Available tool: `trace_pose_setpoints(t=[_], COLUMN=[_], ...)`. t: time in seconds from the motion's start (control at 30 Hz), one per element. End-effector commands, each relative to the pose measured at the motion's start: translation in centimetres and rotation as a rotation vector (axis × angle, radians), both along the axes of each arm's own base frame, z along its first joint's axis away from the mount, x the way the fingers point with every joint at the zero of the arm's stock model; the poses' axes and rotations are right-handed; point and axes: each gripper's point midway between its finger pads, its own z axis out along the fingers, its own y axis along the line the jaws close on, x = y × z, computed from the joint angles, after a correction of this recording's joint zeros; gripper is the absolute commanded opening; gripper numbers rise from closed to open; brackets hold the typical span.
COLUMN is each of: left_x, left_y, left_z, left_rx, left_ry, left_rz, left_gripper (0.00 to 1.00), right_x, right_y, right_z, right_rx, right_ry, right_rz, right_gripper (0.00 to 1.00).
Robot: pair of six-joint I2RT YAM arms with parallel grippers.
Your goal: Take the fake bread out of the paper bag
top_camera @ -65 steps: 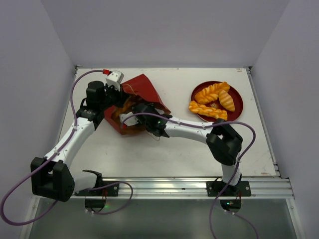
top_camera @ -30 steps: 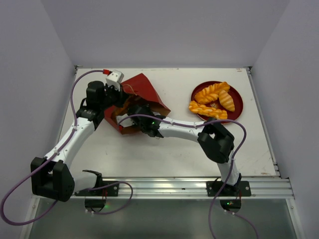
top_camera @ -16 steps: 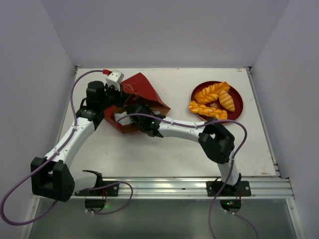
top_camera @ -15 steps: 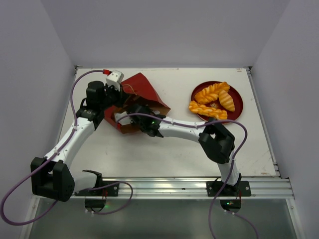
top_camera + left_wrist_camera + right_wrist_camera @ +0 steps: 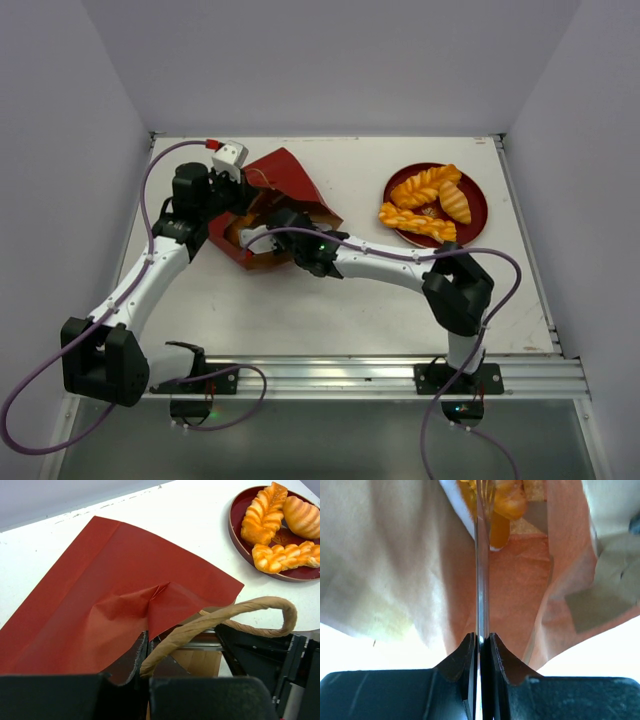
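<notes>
The red paper bag (image 5: 285, 180) lies on its side at the back left, its mouth towards the arms. My left gripper (image 5: 230, 205) is shut on the bag's creased upper edge (image 5: 143, 677), next to the tan handle (image 5: 240, 612). My right gripper (image 5: 262, 232) is inside the mouth, between the kraft walls (image 5: 515, 590). It is shut (image 5: 480, 639) on a thin pale sheet seen edge-on. That sheet runs up to an orange piece of fake bread (image 5: 507, 502) deeper in the bag. Three more golden pastries (image 5: 425, 187) lie on the plate.
The round red plate (image 5: 478, 195) stands at the back right, and its rim (image 5: 235, 527) also shows in the left wrist view. White walls close in the table on three sides. A metal rail runs along the near edge (image 5: 330, 375).
The right arm has drawn back: its elbow swung right and towards the near edge, and its wrist slid a little out of the bag's mouth. Left arm, bag and plate have not moved.
</notes>
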Motion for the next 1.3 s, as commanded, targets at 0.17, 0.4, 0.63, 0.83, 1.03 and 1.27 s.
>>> trace_pose_setpoints(t=[0.17,0.4,0.63,0.83,1.03,1.27], left_x=[-0.2,-0.2,-0.2,-0.1,-0.1,0.0], left_y=[-0.1,0.0,0.0,0.0,0.1,0.1], left_z=[0.6,0.5,0.5,0.6,0.5,0.4], left_rx=[0.007,0.009,0.009,0.007,0.008,0.007], left_ry=[-0.037,-0.036,-0.034,-0.037,-0.036,-0.033], left_rz=[-0.013,-0.009,-0.007,-0.005,-0.002,0.003], left_gripper=[0.0,0.0,0.0,0.0,0.0,0.0], right_x=[-1.1,-2.0,-2.5,-3.4,-4.3,-6.3], right_y=[-2.1,-3.8,-6.0,-8.0,-9.3,-10.5], right_z=[4.3,5.1,4.8,4.4,4.3,5.2], right_rx=[0.109,0.138,0.175,0.204,0.25,0.303], right_ry=[-0.008,0.009,0.071,0.144,0.222,0.29], right_rz=[-0.012,-0.021,-0.05,-0.053,-0.068,-0.04], right_gripper=[0.0,0.0,0.0,0.0,0.0,0.0])
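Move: The bread is already in the tongs that the right hand holds, deep in the paper bag, about 8 cm to that hand's left, 2 cm back and 10 cm below. The red plate lies roughly 33 cm to the right, 3 cm farther out and 15 cm below; the braided loaf on its near side is some 28 cm right, level ahead and 13 cm down. From the left hand the plate is about 41 cm right, 2 cm farther out, 21 cm down. The bread, still pinched in the tong tips, is drawn by the right hand out towards the bag's mouth: about 11 cm to the right towards the plate and 5 cm back, rising slightly, while the hand tips nose-down some 15 degrees and its left side lifts. The fingers keep their grip on the tongs; the left hand holds the bag's upper rim still, keeping the mouth open. ##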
